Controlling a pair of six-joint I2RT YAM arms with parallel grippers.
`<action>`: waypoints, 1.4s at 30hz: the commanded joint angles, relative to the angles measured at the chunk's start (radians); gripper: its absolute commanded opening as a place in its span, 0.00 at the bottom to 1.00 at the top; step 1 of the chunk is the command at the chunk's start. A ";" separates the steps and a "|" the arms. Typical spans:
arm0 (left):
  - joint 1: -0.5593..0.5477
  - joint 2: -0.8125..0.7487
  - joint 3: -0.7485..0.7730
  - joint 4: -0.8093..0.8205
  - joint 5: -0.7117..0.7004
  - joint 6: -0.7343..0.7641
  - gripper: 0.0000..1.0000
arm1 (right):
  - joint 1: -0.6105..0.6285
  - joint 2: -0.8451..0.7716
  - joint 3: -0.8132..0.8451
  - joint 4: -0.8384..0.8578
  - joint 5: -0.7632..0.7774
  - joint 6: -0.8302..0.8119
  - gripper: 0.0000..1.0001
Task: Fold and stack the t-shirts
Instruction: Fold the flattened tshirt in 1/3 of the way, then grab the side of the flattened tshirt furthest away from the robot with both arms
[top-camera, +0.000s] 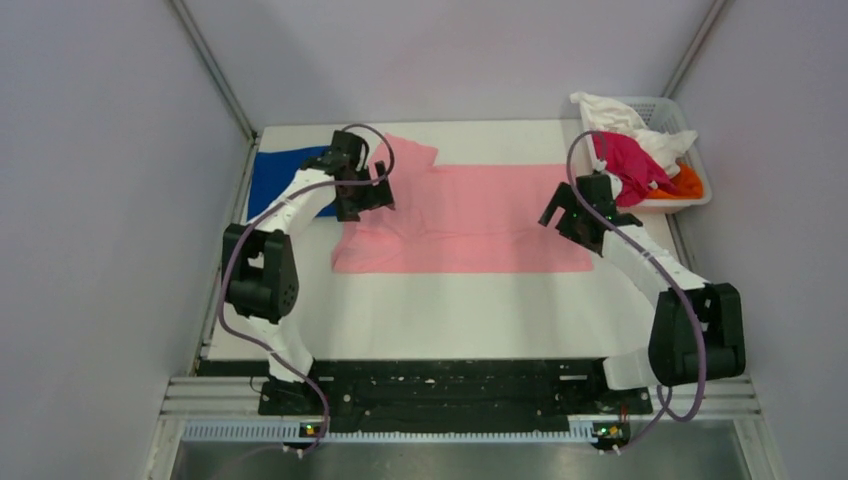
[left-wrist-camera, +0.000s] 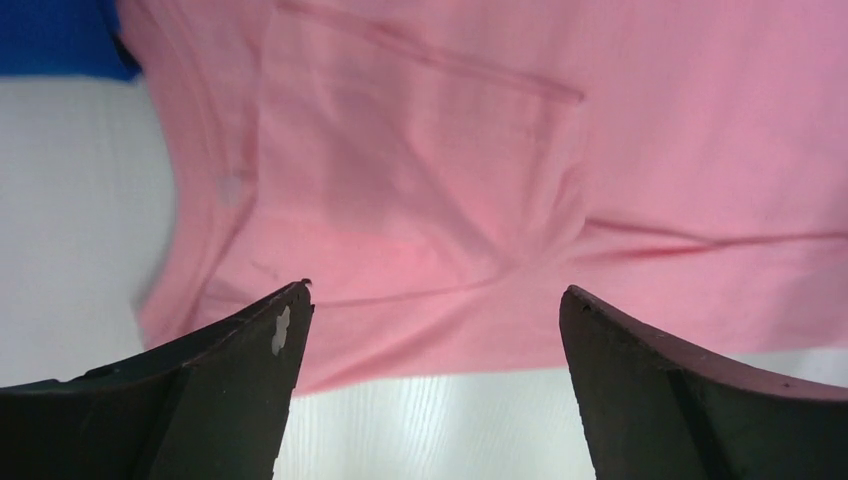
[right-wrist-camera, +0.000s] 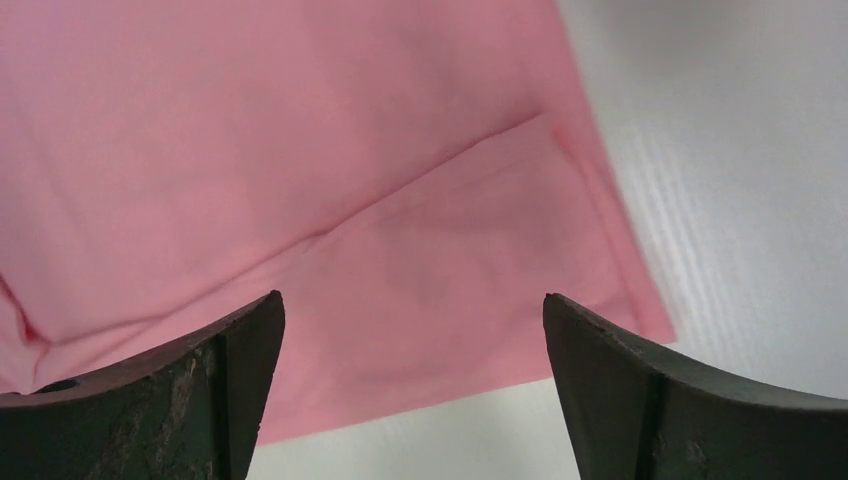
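Note:
A light pink t-shirt (top-camera: 470, 215) lies spread on the white table (top-camera: 440, 310), folded into a long band with one sleeve at the far left. My left gripper (top-camera: 365, 198) hovers over its left end, jaws open and empty; in the left wrist view the pink t-shirt (left-wrist-camera: 450, 170) fills the space beyond my left gripper (left-wrist-camera: 435, 295). Over the right end, my right gripper (top-camera: 562, 215) is open and empty too. The right wrist view shows the pink hem corner (right-wrist-camera: 600, 250) just past my right gripper (right-wrist-camera: 413, 298). A royal blue t-shirt (top-camera: 285, 175) lies flat at the far left.
A white slotted basket (top-camera: 697, 185) stands at the back right, holding a white tee (top-camera: 625, 115), a magenta tee (top-camera: 630, 165) and an orange tee (top-camera: 685, 182). Grey walls close in both sides and the back. The blue cloth (left-wrist-camera: 55, 40) shows at the left wrist view's top left corner.

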 joint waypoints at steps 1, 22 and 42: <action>-0.021 -0.086 -0.167 0.131 0.143 -0.066 0.98 | 0.097 0.042 -0.054 0.154 -0.126 -0.035 0.99; -0.093 -0.383 -0.913 0.297 0.076 -0.260 0.98 | 0.201 -0.211 -0.460 0.047 -0.127 0.101 0.99; -0.361 -0.935 -1.104 -0.040 -0.229 -0.677 0.99 | 0.203 -0.568 -0.526 -0.170 -0.032 0.137 0.99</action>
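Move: The pink t-shirt lies folded over at its near edge. Its middle is about 18 cm to the left hand's right, 1 cm ahead and 8 cm below; its near edge runs 12 cm straight back. The folded blue t-shirt lies some 26 cm left and 12 cm ahead of the left hand. From the right hand, the pink shirt's middle is about 27 cm left, 6 cm ahead and 7 cm below; the laundry basket stands some 22 cm right and 22 cm ahead. Both hands set their wide-open fingertips down on the pink t-shirt's near part and drag it back towards the bases. The left comes down about 8 cm while drawing back 7, then pulls back nearly 20 more, its left side dipping some 15 degrees; the right first swings 7 cm left while sinking, then pulls back about 15 cm, easing to a stop. ##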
